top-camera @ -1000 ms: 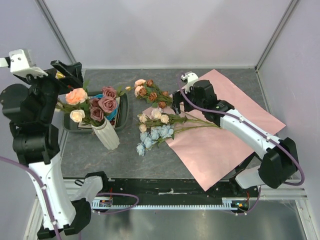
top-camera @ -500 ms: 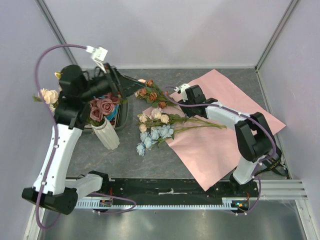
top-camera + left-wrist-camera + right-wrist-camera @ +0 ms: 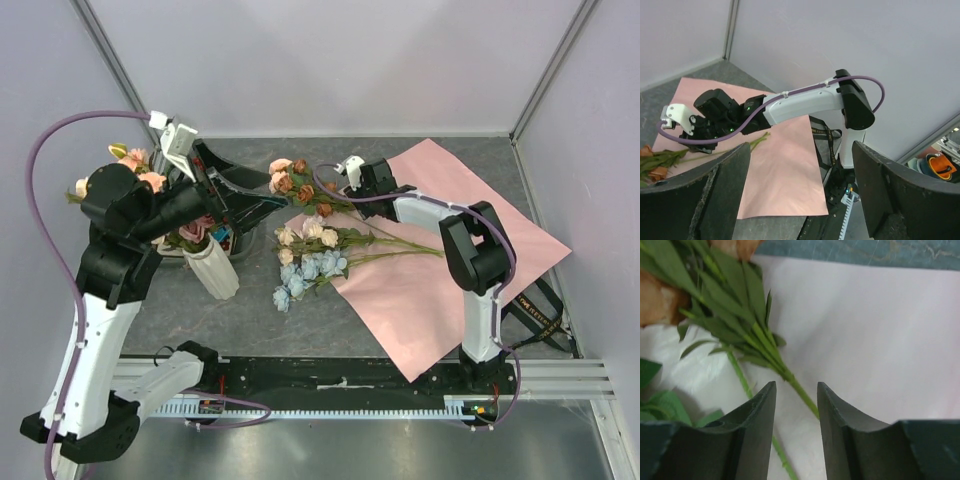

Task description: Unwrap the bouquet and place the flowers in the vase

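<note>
The white ribbed vase (image 3: pixel 212 268) holds mauve roses (image 3: pixel 200 232), with peach blooms (image 3: pixel 135 160) behind my left arm. The pink paper (image 3: pixel 450 260) lies flat and unwrapped. On its left edge lie cream flowers (image 3: pixel 310 232), blue flowers (image 3: pixel 305 270) and a rust-and-peach spray (image 3: pixel 298 185). My right gripper (image 3: pixel 342 190) is low over that spray's stems. Its jaws (image 3: pixel 796 386) are partly open, with one green stem (image 3: pixel 802 392) between them and untouched. My left gripper (image 3: pixel 275 192) hangs wide open and empty above the tray, pointing right (image 3: pixel 800 150).
A dark green tray (image 3: pixel 240 245) sits behind the vase at the left. The enclosure's pale walls stand close on three sides. The right arm's base and a black strap (image 3: pixel 822 140) are at the paper's near corner.
My left arm swung from the far left over the tray, its gripper now pointing right. My right gripper slid left to the rust spray's stems and its jaws narrowed.
</note>
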You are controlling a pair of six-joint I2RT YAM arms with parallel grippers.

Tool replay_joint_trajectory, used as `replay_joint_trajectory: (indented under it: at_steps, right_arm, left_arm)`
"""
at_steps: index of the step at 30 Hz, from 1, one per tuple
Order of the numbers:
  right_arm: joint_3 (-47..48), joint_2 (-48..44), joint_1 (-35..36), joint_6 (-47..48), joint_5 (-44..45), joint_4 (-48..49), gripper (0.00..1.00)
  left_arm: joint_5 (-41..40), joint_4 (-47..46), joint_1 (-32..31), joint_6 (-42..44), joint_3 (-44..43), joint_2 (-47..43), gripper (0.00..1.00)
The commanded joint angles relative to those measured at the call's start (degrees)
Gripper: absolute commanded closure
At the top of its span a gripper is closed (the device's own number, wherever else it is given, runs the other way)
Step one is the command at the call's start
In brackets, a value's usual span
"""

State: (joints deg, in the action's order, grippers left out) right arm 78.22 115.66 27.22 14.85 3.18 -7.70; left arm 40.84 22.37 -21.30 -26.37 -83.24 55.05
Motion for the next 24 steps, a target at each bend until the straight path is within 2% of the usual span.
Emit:
replay_joint_trajectory:
  at_steps: [1,7,11,15,19,24]
  right_arm:
    - [3.61,3.43,-0.59,3.42,-4.57,2.87,0.56]
    - [6.50,6.07,-0.68,6.33,-4.67,1.12,0.57]
    - [9.66,7.47,-0.68,7.55,-9.84,-1.52,0.61]
    - [11.43,9.15,-0.59,9.40,-10.39,-5.65,0.73]
    - [13.01,7.66,-0.68,9.67,-8.98,-5.48,1.00]
    - [16.96,0.55,-0.59,10.02,-2.41,-5.13,1.00]
  left_arm:
    - [0.29,-1.35,-0.14,2.47,-2.54,-0.82,0.11]
    - [6.44,-4.96,-0.41,-3.15,-2.63,1.81,0.10]
    - [5.57,-7.16,-1.99,-5.61,-1.92,2.61,0.11]
    - [5.13,-9.01,-3.57,-7.99,-2.19,3.40,0.11]
    - [4.08,-10.15,-5.67,-9.75,-2.63,4.63,0.11]
    - [2.05,-11.74,-8.31,-11.25,-3.68,7.09,0.11]
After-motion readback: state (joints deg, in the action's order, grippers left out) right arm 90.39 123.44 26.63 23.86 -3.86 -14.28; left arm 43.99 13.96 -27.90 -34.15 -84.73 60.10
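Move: The brown rose stems lie just past the right fingertips, about 2 cm ahead, 2 cm left and 2 cm down. Their rose heads sit roughly 5 cm ahead and 12 cm left. The cream roses are some 6 cm back and 8 cm left, the blue flowers about 17 cm back and 9 cm left. From the high left hand those stems lie roughly 29 cm ahead, 14 cm right and 46 cm down. Forward and left, easing down about 2 cm, the right hand brings its half-open fingers round the brown roses' stems, turning some 10 degrees counter-clockwise. It then shuts them, pinching the stems just below the leaves, and starts up by about 1 cm. The left hand, empty and wide open, drifts about 4 cm right and slightly up, turning roughly 10 degrees clockwise. ##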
